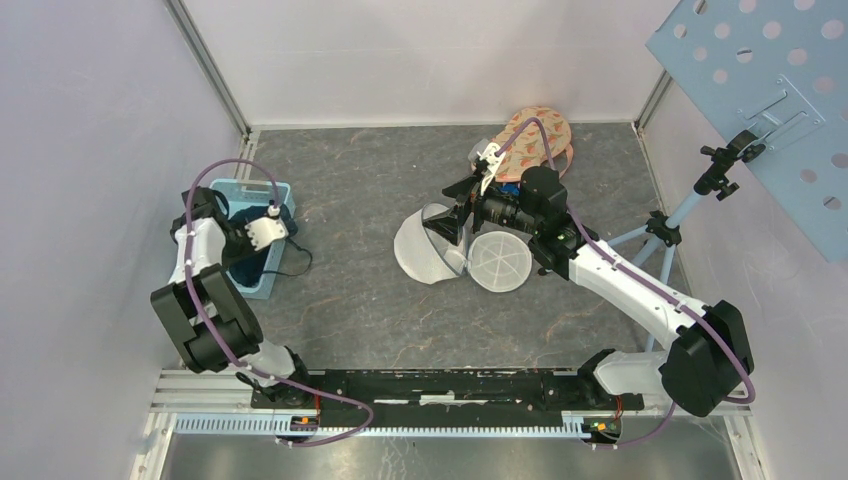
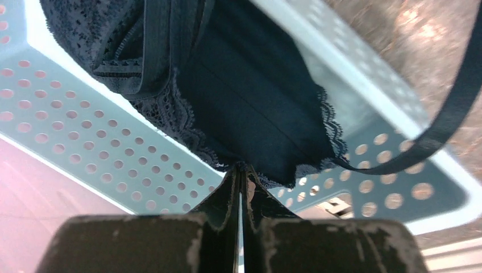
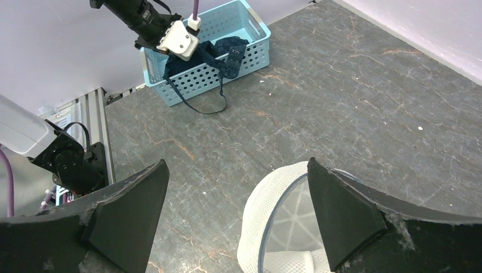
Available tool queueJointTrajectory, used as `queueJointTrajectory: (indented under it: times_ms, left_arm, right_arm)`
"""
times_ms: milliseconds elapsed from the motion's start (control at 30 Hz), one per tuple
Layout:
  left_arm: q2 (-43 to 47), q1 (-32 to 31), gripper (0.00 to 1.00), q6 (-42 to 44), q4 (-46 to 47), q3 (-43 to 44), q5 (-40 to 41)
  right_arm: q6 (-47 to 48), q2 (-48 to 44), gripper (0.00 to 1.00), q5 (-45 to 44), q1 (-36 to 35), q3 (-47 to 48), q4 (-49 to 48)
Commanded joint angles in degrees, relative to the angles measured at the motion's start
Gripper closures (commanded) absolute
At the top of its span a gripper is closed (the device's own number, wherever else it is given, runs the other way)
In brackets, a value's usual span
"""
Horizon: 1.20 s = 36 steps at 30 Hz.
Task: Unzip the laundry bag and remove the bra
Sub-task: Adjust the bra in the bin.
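The dark navy lace bra (image 2: 250, 96) hangs into the light blue perforated basket (image 2: 85, 125) at the table's left. One of its straps (image 3: 219, 102) trails over the basket wall (image 3: 250, 34) onto the tabletop. My left gripper (image 2: 243, 168) is over the basket (image 1: 245, 185), shut, with the bra's lace edge bunched at its tips. The white mesh laundry bag (image 1: 430, 245) lies gaping at the table's middle, its round lid (image 1: 498, 262) beside it. My right gripper (image 3: 236, 165) hovers open just above the bag (image 3: 284, 216), holding nothing.
An orange patterned cloth (image 1: 540, 135) lies at the back behind the right arm. A blue tripod stand (image 1: 690, 200) and a perforated blue board (image 1: 760, 90) stand at the right. White walls enclose the table on three sides.
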<state>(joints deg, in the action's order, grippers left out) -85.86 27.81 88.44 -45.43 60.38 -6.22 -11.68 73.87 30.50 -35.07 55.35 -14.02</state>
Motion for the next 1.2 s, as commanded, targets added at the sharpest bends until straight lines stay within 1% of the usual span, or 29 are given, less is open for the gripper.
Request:
queueJointTrajectory:
  times_ms: [0, 133, 200, 333, 400, 567, 700, 900, 967, 1033, 1067, 1100, 1167]
  left_arm:
    - [-1.3, 2.6, 0.98, 11.3, 6.6, -1.3, -1.8]
    - [-1.7, 4.3, 0.98, 17.9, 9.5, -3.8, -3.0]
    - [-1.7, 4.9, 0.98, 19.3, 9.9, -3.9, -4.9]
    - [-1.2, 5.0, 0.98, 15.2, 8.3, 0.2, -8.9]
    - [-0.4, 5.0, 0.98, 13.6, 9.7, 1.1, -9.3]
    - [3.6, 4.9, 0.98, 12.7, 22.0, -3.2, -7.5]
    - [5.8, 5.0, 0.98, 16.0, 33.0, -9.4, -4.8]
    - [4.9, 4.9, 0.98, 20.0, 46.9, -14.7, -2.5]
    - [4.1, 5.3, 0.98, 22.6, 53.5, -16.9, -2.7]
    - [3.7, 5.5, 0.98, 24.3, 57.7, -18.9, -3.7]
    - [3.9, 5.6, 0.98, 24.4, 57.7, -19.3, -4.2]
    - [4.4, 5.6, 0.98, 24.3, 55.8, -19.1, -4.8]
    - [6.3, 5.6, 0.98, 23.3, 47.8, -17.7, -5.7]
  right_arm:
    - [0.9, -1.7, 0.02, 0.3, 0.3, -0.4, -0.4]
    - [0.9, -1.6, 0.02, 0.3, 0.4, -0.4, -0.4]
    - [0.8, -1.6, 0.02, 0.3, 0.4, -0.3, -0.3]
    - [1.1, -1.7, 0.02, 0.2, 0.4, -0.2, -0.1]
    - [1.1, -1.6, 0.02, 0.1, 0.4, -0.3, -0.2]
    - [0.4, -1.5, 0.02, 0.4, 0.4, -0.5, -0.8]
    - [0.2, -1.7, 0.02, 0.9, 0.4, -0.7, -1.0]
    - [0.6, -2.1, 0.02, 1.0, 0.4, -0.7, -0.4]
    - [0.8, -2.1, 0.02, 1.1, 0.4, -0.4, 0.0]
    - [0.8, -2.1, 0.02, 1.0, 0.4, -0.1, 0.2]
    - [1.0, -2.2, 0.02, 1.0, 0.4, -0.1, 0.4]
    - [1.0, -2.3, 0.02, 1.0, 0.4, -0.1, 0.4]
    - [1.1, -2.5, 0.02, 0.8, 0.4, -0.1, 0.8]
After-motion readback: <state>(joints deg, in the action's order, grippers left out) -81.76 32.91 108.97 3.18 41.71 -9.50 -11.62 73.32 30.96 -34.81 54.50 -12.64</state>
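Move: The left hand already pinches the bra's edge down in the near-left part of the bin. The middle of the bin's left rim lies about 8 cm to its left, 5 cm ahead and 2 cm higher. The bulk of the bra lies some 4 cm ahead and 7 cm right, a little lower, its strap looping out about 15 cm to the right, level with the hand. From the right hand that left rim is roughly 65 cm left, 5 cm ahead and 20 cm lower. Keeping its shut pinch on the bra's edge, the left hand draws the fabric across the bin to the left rim. It goes left and dips slightly, then swings forward and up, and ends going left and forward, about 10 cm off in all. The wrist tilts some 35 degrees on the way, turning the fingertips outward to the left and forward. ##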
